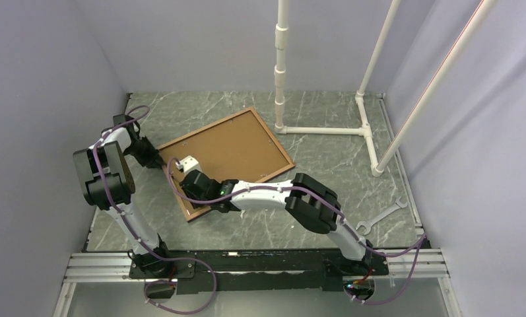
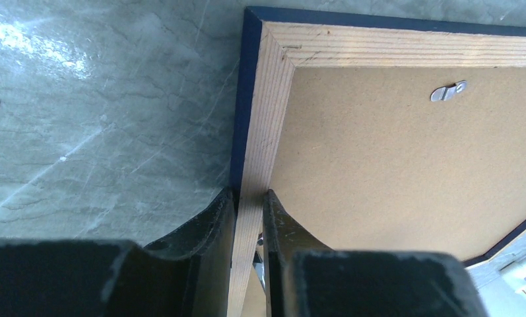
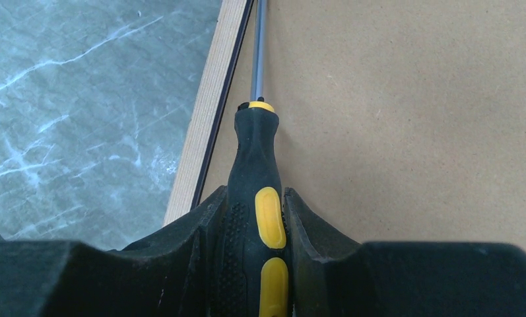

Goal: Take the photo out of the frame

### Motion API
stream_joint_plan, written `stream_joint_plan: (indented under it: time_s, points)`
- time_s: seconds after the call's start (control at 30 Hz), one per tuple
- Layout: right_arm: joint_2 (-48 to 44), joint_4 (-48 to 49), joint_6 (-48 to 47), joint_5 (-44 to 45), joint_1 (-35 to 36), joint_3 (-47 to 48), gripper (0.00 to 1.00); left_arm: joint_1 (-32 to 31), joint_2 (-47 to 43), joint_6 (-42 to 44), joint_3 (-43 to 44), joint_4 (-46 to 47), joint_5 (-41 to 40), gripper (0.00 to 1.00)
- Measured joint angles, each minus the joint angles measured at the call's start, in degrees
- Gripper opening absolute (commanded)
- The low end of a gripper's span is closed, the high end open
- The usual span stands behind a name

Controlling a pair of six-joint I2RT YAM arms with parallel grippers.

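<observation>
The frame [image 1: 273, 135] lies face down on the marble table, with its pale wood rail [image 2: 260, 152] and navy outer edge [image 2: 242, 99] showing. The photo shows only as its brown hardboard back [image 1: 230, 152], still seated inside the frame; it also shows in the left wrist view [image 2: 379, 172] and the right wrist view [image 3: 412, 132]. My left gripper [image 2: 249, 205] is shut on the frame's left rail, seen from above [image 1: 159, 160]. My right gripper [image 3: 253, 205] is shut on a black and yellow screwdriver [image 3: 257, 172], whose shaft [image 3: 258, 46] lies along the rail's inner edge. It is over the frame's near left corner [image 1: 186, 179].
A metal turn-button clip [image 2: 448, 91] sits on the back near the far rail. A white pipe stand [image 1: 326, 130] stands behind and to the right of the frame. A wrench [image 1: 382, 216] lies at the front right. Grey walls close in on three sides.
</observation>
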Motion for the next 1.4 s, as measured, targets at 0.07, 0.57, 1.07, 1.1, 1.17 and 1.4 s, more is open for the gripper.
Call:
stream_joint_plan:
  time_s: [0.07,0.57,1.07,1.1,1.17,1.4]
  points:
    - [0.76,0.17,-0.17,0.11,0.00,0.59,0.00,0.00,0.02,0.00,0.00,0.00,0.02,0.00]
    - [5.68,2.08,-1.44,5.03,0.44,5.53,0.00,0.00,0.11,0.48,0.04,0.02,0.37,0.00]
    - [9.79,1.38,-4.07,10.29,-1.44,12.74,0.00,0.00,0.11,0.83,0.04,1.73,-0.15,0.00]
    - [9.81,1.29,-4.07,10.62,-1.86,12.96,0.00,0.00,0.11,0.83,0.04,1.73,-0.15,0.00]
    - [9.81,1.22,-4.07,10.73,-2.58,13.11,0.00,0.00,0.11,0.83,0.04,1.73,-0.17,0.00]
    - [7.54,3.13,-4.98,8.74,-3.50,7.61,0.00,0.00,0.11,0.81,0.07,1.70,-0.15,0.00]
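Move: The right hand holds the screwdriver with its tip already beside the clip on the frame's left rail, some 9 cm ahead, 9 cm left and 3 cm below that hand. The far rail's clip is about 20 cm ahead, 2 cm left; the frame's near corner about 8 cm back, straight behind. From the left hand, pinching that left rail, the first clip sits some 3 cm back and 2 cm right at about pad height. Forward and left together, sinking about 1 cm, the right hand first pushes the screwdriver some 3 cm each way at the left-rail clip. It then sweeps on forward to about 8 cm in all while veering back right, the wrist tipping up and turning slightly clockwise (roughly 10 degrees each), and finally draws back and down about 1 cm. The left hand keeps its pinch on the rail, giving about half a centimetre forward. ##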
